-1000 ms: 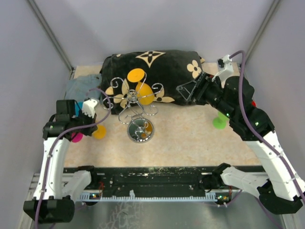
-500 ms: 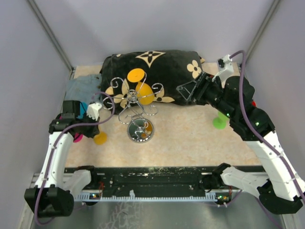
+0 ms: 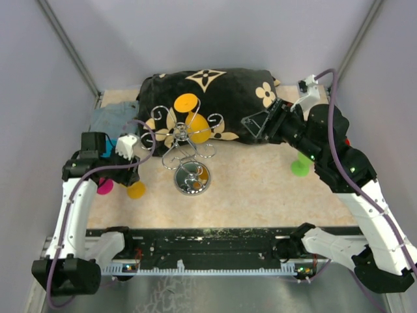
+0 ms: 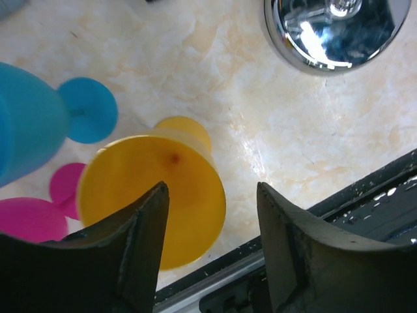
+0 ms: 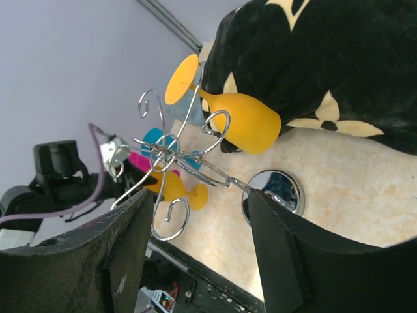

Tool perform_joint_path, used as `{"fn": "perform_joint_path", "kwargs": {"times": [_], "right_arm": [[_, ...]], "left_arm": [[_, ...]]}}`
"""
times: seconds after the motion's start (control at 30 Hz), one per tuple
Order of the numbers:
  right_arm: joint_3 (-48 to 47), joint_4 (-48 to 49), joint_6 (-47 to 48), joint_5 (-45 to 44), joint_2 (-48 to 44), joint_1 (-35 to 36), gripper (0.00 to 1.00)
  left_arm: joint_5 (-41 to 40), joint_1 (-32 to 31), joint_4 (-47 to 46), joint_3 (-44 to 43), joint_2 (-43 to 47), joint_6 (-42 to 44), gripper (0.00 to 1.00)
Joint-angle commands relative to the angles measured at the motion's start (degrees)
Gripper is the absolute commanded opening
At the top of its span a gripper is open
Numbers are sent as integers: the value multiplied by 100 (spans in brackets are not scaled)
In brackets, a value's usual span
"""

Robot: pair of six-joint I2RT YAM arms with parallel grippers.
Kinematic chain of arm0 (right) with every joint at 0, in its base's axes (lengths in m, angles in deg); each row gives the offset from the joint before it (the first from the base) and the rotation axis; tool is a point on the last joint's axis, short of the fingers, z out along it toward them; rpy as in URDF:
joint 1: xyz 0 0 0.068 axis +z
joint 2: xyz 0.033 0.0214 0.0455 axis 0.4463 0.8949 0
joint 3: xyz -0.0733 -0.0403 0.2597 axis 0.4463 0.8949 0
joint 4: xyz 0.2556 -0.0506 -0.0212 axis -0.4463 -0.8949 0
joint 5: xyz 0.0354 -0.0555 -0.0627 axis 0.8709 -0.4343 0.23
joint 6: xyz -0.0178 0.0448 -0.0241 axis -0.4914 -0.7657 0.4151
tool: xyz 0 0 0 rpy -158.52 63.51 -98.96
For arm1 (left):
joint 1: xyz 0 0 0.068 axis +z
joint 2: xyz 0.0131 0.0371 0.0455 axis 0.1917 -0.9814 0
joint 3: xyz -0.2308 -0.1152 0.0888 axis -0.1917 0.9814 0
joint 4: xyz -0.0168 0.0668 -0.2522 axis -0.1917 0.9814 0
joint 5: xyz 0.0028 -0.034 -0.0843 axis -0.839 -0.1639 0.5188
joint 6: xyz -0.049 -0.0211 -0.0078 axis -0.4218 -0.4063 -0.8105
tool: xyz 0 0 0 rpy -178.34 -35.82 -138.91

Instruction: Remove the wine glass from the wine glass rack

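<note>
The wine glass rack (image 3: pixel 184 145), silver wire scrolls on a mirror base (image 3: pixel 192 178), stands mid-table. An orange wine glass (image 3: pixel 197 126) hangs from it upside down, also seen in the right wrist view (image 5: pixel 242 121) beside the rack's scrolls (image 5: pixel 171 161). My right gripper (image 3: pixel 252 127) hovers open to the right of the rack, nothing between its fingers (image 5: pixel 202 202). My left gripper (image 3: pixel 132 177) is open above a yellow glass (image 4: pixel 153 195) that stands upright on the table (image 3: pixel 135 190), not gripped.
A blue glass (image 4: pixel 26 130) and a pink glass (image 4: pixel 29 218) stand beside the yellow one at the left. A green glass (image 3: pixel 300 166) stands at the right. A black flowered cushion (image 3: pixel 215 98) lies behind the rack, and a grey cloth (image 3: pixel 111 120) lies at the back left.
My left gripper lowered the yellow glass a little, then opened and let it go on the table. The right arm has not moved.
</note>
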Motion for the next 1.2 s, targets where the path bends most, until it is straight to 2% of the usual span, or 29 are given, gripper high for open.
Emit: {"fn": "perform_joint_path", "kwargs": {"times": [0.0, 0.13, 0.3, 0.5, 0.67, 0.8, 0.97, 1.17], "right_arm": [[-337, 224, 4, 117, 20, -25, 61], [-703, 216, 39, 289, 325, -25, 61], [-1890, -131, 241, 797, 1592, -54, 61], [-3483, -270, 70, 2020, 3207, -543, 60], [-4038, 138, -413, 3279, 4229, -1015, 60], [-4546, 83, -512, 3809, 4799, -1114, 59], [-4811, -71, -455, 3863, 4961, -1117, 59], [-4523, -254, -244, 3532, 4437, -1117, 60]], "left_arm": [[227, 34, 308, -1024, 10, 3, 67], [301, 29, 643, -2057, -130, -48, 74], [367, 27, 784, -3493, -369, -330, 76], [358, 26, 466, -4712, -540, -983, 78], [515, 31, -107, -4835, -417, -1688, 80], [903, 27, -547, -4726, -410, -2394, 81], [1402, 35, -1063, -4889, -938, -3168, 81], [2499, 221, -1625, -5472, -2212, -3768, 81]]}}
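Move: The orange glass still on the rack hangs about 13 cm ahead of the right hand, 15 cm to its left and some 12 cm lower; the rack hub is 5 cm ahead, 18 cm left and 14 cm below. From the left hand that hanging glass is about 14 cm ahead, 22 cm right and 12 cm higher. Just under the left hand stands the set-down orange glass, its middle 7 cm lower, 2 cm ahead and 1 cm right; at that height the blue glass is 9 cm ahead, 2 cm left, the pink one 4 cm ahead, 7 cm left. Straight up off the set-down orange glass goes the left hand, about 30 cm, fingers opening wider and tilting up towards level; near the top it rolls its left side down and swings forward and right. The right hand, after a short wait, arcs some 16 cm forward and 11 cm left, first rising, then dipping, to the hanging orange glass, turning counter-clockwise and nosing down with its fingers kept open. ##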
